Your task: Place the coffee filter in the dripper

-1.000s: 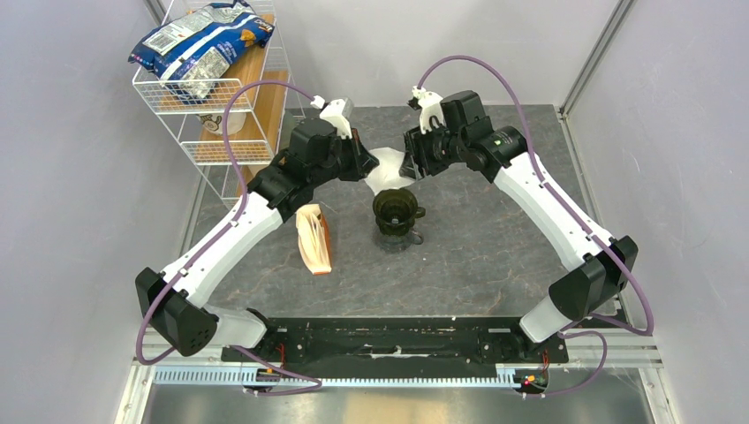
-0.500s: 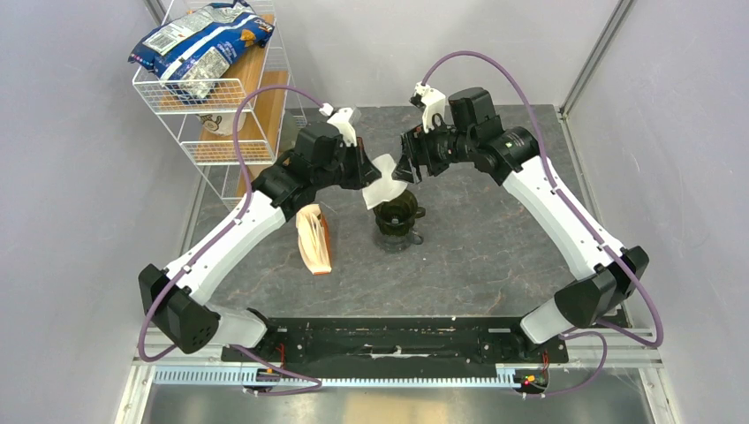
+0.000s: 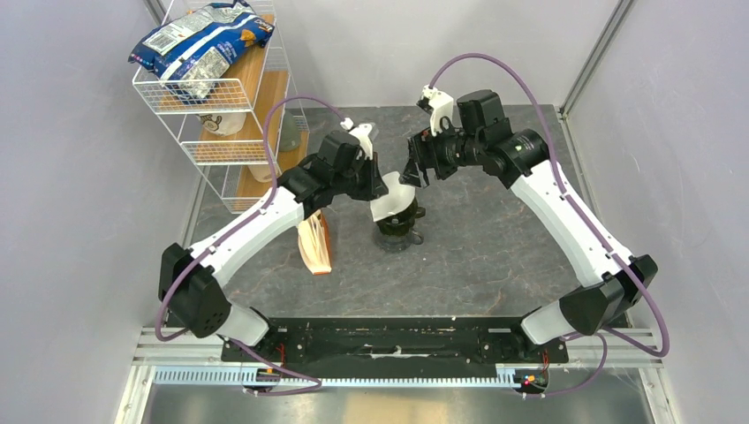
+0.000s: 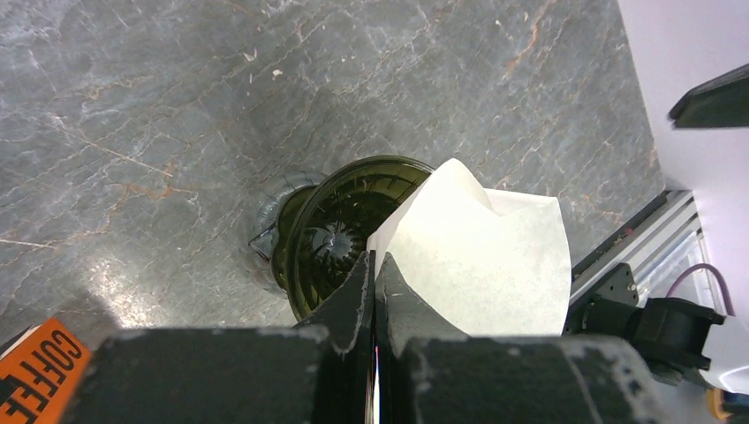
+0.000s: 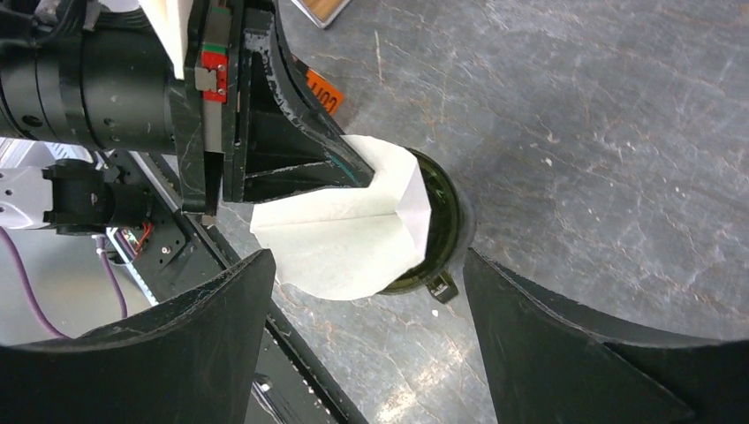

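Observation:
The coffee filter [image 3: 394,197], a white paper cone, hangs tilted over the dripper [image 3: 399,219], its lower edge at the dripper's rim. My left gripper [image 3: 380,187] is shut on the filter's left edge. In the left wrist view the jaws [image 4: 374,265] pinch the filter [image 4: 481,256] beside the dark green dripper [image 4: 336,231]. My right gripper [image 3: 413,170] stands open just behind the filter, apart from it. Its wrist view shows the filter [image 5: 353,231] lying across the dripper [image 5: 444,225], with both below the wide-open right gripper [image 5: 369,258].
A tan, orange-edged filter packet [image 3: 315,243] stands left of the dripper. A white wire rack [image 3: 199,132] with a blue bag [image 3: 199,44] on top fills the back left. The dripper sits on a clear glass cup [image 3: 399,238].
The right gripper opened off the filter and drew back a little. The left arm carried the filter down, from above the dripper to its rim.

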`<state>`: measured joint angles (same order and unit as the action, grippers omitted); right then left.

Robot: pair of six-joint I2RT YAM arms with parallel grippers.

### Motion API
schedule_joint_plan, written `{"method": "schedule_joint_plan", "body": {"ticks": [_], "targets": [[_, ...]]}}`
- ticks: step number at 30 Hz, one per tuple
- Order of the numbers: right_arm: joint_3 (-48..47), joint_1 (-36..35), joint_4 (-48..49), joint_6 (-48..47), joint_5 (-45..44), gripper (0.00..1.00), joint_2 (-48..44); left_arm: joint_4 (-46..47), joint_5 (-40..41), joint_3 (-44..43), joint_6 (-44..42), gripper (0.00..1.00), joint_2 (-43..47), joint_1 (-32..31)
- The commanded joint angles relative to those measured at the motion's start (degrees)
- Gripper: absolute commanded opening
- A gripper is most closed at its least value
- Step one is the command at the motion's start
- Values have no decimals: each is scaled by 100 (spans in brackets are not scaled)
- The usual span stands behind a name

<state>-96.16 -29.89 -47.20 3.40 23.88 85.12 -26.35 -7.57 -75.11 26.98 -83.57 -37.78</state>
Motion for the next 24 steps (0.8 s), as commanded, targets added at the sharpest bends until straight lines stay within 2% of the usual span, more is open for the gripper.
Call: {"method": "schedule_joint_plan", "body": {"ticks": [1, 4, 8, 17, 19, 21, 24], "targets": [[77, 224, -129, -24, -107, 86, -110, 422, 46, 107, -258, 2, -125, -127], [185, 311, -193, -123, -136, 86, -100, 531, 98, 172, -331, 10, -200, -194], [407, 394, -316, -295, -148, 87, -59, 405, 173, 66, -472, 33, -265, -203], [775, 377, -386, -612, 86, 87, 76, -257, 76, -146, -959, 60, 226, 3], [824, 379, -377, -556, 125, 88, 126, -287, -146, -83, -957, 71, 341, 121], [860, 380, -352, -527, 106, 89, 192, -359, -205, -42, -962, 74, 402, 225], [888, 375, -288, -469, 92, 90, 279, -397, -255, 55, -897, 75, 462, 417]]}}
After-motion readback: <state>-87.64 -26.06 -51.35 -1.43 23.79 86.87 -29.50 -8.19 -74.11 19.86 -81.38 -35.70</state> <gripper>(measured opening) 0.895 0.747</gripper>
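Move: The left hand holds the paper filter just above the dripper, whose middle lies about 3 cm to its right, level in reach and roughly 7 cm below; the filter pack stands some 17 cm left, 1 cm nearer and 18 cm below. From the empty right hand the filter is about 5 cm left, 1 cm ahead and 10 cm down, with the dripper 5 cm left, 1 cm ahead and 15 cm below. Left lowers filter about 3 cm into dripper, releases, backs left-up; open right hand sinks 8 cm and rightward. ##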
